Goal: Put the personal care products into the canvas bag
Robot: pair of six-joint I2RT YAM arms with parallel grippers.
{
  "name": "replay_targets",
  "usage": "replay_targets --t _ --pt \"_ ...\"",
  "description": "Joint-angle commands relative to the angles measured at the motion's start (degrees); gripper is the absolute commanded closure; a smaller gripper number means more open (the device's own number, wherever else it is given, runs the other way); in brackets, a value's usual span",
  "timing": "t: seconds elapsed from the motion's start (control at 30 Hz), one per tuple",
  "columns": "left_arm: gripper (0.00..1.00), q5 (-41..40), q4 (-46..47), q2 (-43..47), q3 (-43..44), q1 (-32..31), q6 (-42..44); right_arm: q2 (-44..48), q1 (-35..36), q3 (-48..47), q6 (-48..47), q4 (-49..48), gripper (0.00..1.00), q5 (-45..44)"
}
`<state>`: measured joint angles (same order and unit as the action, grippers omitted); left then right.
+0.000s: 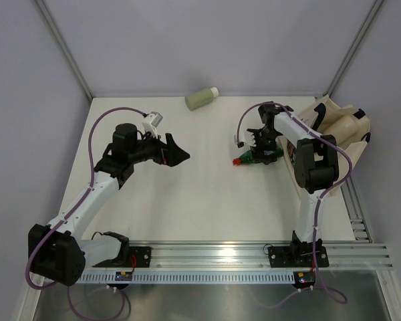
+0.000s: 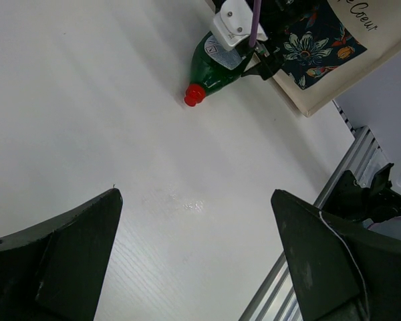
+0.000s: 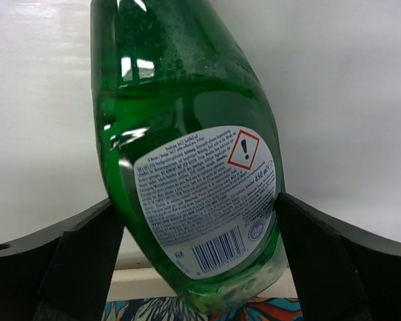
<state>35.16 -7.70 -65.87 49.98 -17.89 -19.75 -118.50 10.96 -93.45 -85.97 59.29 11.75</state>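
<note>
A green bottle [image 1: 249, 160] with a red cap [image 2: 194, 95] lies on the white table beside the canvas bag [image 1: 337, 124]. My right gripper [image 1: 264, 148] is open, its fingers on either side of the green bottle's [image 3: 187, 134] lower body, close against it. The bag's printed floral panel [image 3: 187, 311] shows just under the bottle's base. A pale sage-green bottle [image 1: 201, 98] lies at the back wall. My left gripper [image 1: 178, 153] hangs open over bare table to the left, nothing between its fingers [image 2: 67, 254]. The other products are out of view.
The bag [image 2: 334, 60] lies against the right side of the enclosure. Grey walls close the back and sides. A metal rail [image 1: 254, 254] runs along the near edge, carrying both arm bases.
</note>
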Motion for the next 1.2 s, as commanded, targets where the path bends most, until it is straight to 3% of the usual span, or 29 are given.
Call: replay_targets --t 0.0,0.27,0.4,0.5,0.53,0.57,0.67,0.83,0.97,1.1,1.17 --pt "0.01 0.44 3.31 -0.14 -0.67 0.31 -0.73 -2.52 2.13 1.25 0.01 -3.82 0.01 -3.05" --pt "0.01 1.32 7.27 -0.31 -2.78 0.31 -4.16 -4.46 3.01 -1.91 5.55 -2.16 0.03 -4.36" --pt "0.01 1.93 9.11 -1.37 -2.52 0.31 -5.04 -7.09 4.06 -5.24 10.02 0.03 0.12 -6.03" --pt "0.01 2.11 8.94 -1.63 -1.90 0.31 -5.13 -9.81 4.33 -10.16 16.17 4.76 0.33 -5.08" --pt "0.01 2.11 8.94 -1.55 -1.73 0.31 -5.13 -10.43 4.33 -13.31 19.67 6.18 0.46 -4.20" --pt "0.01 2.11 8.94 -1.55 -1.81 0.31 -5.04 -11.05 4.24 -14.90 21.01 8.02 0.50 -1.49" --pt "0.01 2.02 8.85 -1.11 -2.34 0.31 -5.13 -13.42 3.81 -19.92 25.85 14.70 0.60 5.36" --pt "0.01 2.02 9.72 -1.02 -3.48 0.31 -5.83 -15.62 2.23 -24.94 32.53 22.10 0.66 14.96" --pt "0.01 2.55 10.34 -1.98 -3.57 0.31 -6.27 -15.98 2.13 -23.10 38.94 19.65 0.74 16.55" --pt "0.01 2.81 10.34 -2.42 -3.22 0.22 -6.27 -12.99 2.31 -18.36 47.02 12.27 1.00 16.55" --pt "0.01 2.72 10.43 -2.60 -3.13 0.31 -6.27 -11.94 2.31 -16.51 47.83 11.82 1.00 19.26"
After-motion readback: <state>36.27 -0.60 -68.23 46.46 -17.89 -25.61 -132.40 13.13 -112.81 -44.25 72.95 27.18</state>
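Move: The green bottle lies on its side between the right hand's open fingers, its middle about 4 cm to the left and 1 cm below them, level ahead, cap end pointing left. The canvas bag stands roughly 21 cm to this hand's right, level ahead, its middle some 8 cm higher; the grey-green bottle lies about 27 cm ahead and 29 cm left. For the left hand, the green bottle is around 31 cm right, 12 cm ahead and 19 cm below. The right fingers close to about half open and pinch the green bottle's body across its sides, after the hand settles nearly 2 cm lower and slightly forward-left around it. Still closing, it lifts some 2 cm and edges forward, then sweeps left and back to end about 7 cm left of its start, away from the bag, turning clockwise some 35 degrees and tilting the wrist with the bottle held. ##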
